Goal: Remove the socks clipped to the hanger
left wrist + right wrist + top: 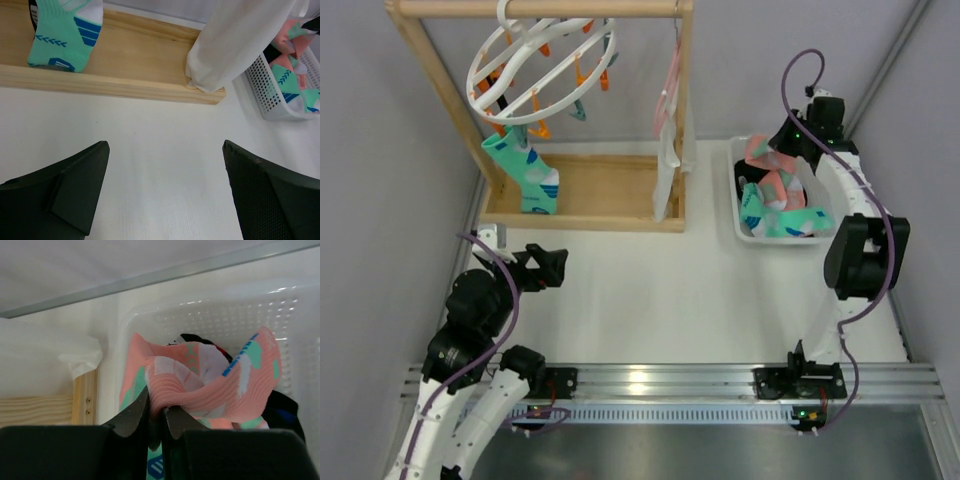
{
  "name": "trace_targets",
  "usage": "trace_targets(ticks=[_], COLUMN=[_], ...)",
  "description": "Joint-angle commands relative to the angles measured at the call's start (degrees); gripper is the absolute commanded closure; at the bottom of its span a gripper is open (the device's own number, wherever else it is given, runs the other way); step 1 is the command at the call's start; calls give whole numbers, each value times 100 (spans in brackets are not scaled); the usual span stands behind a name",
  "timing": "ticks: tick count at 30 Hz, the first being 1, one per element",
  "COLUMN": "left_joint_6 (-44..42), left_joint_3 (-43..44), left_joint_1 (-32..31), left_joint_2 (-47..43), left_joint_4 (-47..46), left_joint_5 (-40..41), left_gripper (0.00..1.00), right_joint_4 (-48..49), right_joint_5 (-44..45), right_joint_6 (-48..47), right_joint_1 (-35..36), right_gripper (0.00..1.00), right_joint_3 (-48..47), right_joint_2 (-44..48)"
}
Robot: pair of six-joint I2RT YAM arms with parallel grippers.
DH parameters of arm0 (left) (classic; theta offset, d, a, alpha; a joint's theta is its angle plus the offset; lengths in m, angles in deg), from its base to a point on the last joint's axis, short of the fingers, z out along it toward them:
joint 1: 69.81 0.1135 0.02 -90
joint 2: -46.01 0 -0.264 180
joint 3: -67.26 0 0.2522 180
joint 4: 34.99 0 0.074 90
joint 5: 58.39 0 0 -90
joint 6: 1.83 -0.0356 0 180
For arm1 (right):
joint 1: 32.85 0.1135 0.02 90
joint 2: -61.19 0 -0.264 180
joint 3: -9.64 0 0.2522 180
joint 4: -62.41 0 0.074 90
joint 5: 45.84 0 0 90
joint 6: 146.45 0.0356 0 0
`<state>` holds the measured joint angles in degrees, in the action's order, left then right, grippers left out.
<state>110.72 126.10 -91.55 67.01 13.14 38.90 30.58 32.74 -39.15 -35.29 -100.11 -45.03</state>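
The white ring hanger (540, 60) with orange and teal clips hangs from the wooden rack's top bar. One mint-teal sock (525, 170) dangles from a clip at its lower left, and its toe (62, 35) shows over the rack base in the left wrist view. My right gripper (777, 152) is over the white basket, shut on a fold of a salmon-pink sock (210, 385), with the cloth pinched between the fingertips of the gripper (157, 407). My left gripper (555, 268) hovers high over the table, open, and the left gripper (165, 145) holds nothing.
The white basket (740, 225) at the right holds several mint, pink and black socks. A long white and pink cloth (667, 170) hangs from the rack's right post. The wooden rack base (590, 200) lies across the back of the table.
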Motion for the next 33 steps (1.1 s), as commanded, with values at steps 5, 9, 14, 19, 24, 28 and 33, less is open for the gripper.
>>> trace_targets(ticks=[5, 9, 14, 19, 24, 28, 33], left_joint_6=[-22, 4, 31, -223, -295, -172, -198], left_joint_3=[-43, -69, -8, 220, 825, 1177, 1442], left_joint_1=[20, 20, 20, 20, 12, 12, 20], left_joint_2=[-192, -341, -368, -368, -254, -148, -192], left_joint_4=[-45, -45, -44, 26, 236, 377, 527], left_joint_5=[150, 220, 457, 1027, 1976, 2417, 3215], left_gripper=[2, 1, 2, 1, 2, 2, 2], right_joint_4=[716, 410, 391, 251, -110, 1486, 3711], right_joint_5=[-1503, -1259, -1327, -1319, -853, -1511, -2013], right_joint_6=[581, 450, 608, 626, 747, 1599, 2795], right_joint_1=[-116, -169, -257, -266, -301, -363, -179], right_gripper=[90, 87, 48, 25, 9, 1, 1], right_joint_3=[71, -183, -175, -324, -176, 1785, 4067], right_joint_2=[-1102, -1305, -964, -139, 644, 2379, 4431])
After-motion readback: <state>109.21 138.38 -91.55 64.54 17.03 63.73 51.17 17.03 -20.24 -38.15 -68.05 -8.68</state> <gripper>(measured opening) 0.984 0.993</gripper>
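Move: The right hand, still pinching the pink sock, has the basket's middle about 4 cm back, 3 cm right and 17 cm below; the green basket sock lies some 11 cm back, 3 cm right, 18 cm below. For the empty left hand, the green hanging sock is roughly 25 cm ahead, 10 cm left and 9 cm below; the hanger is about 25 cm ahead, 5 cm left and 15 cm above. Right lowers the pink sock 12 cm, opens, lets go, then climbs back; left rises leftward, turning counter-clockwise. ##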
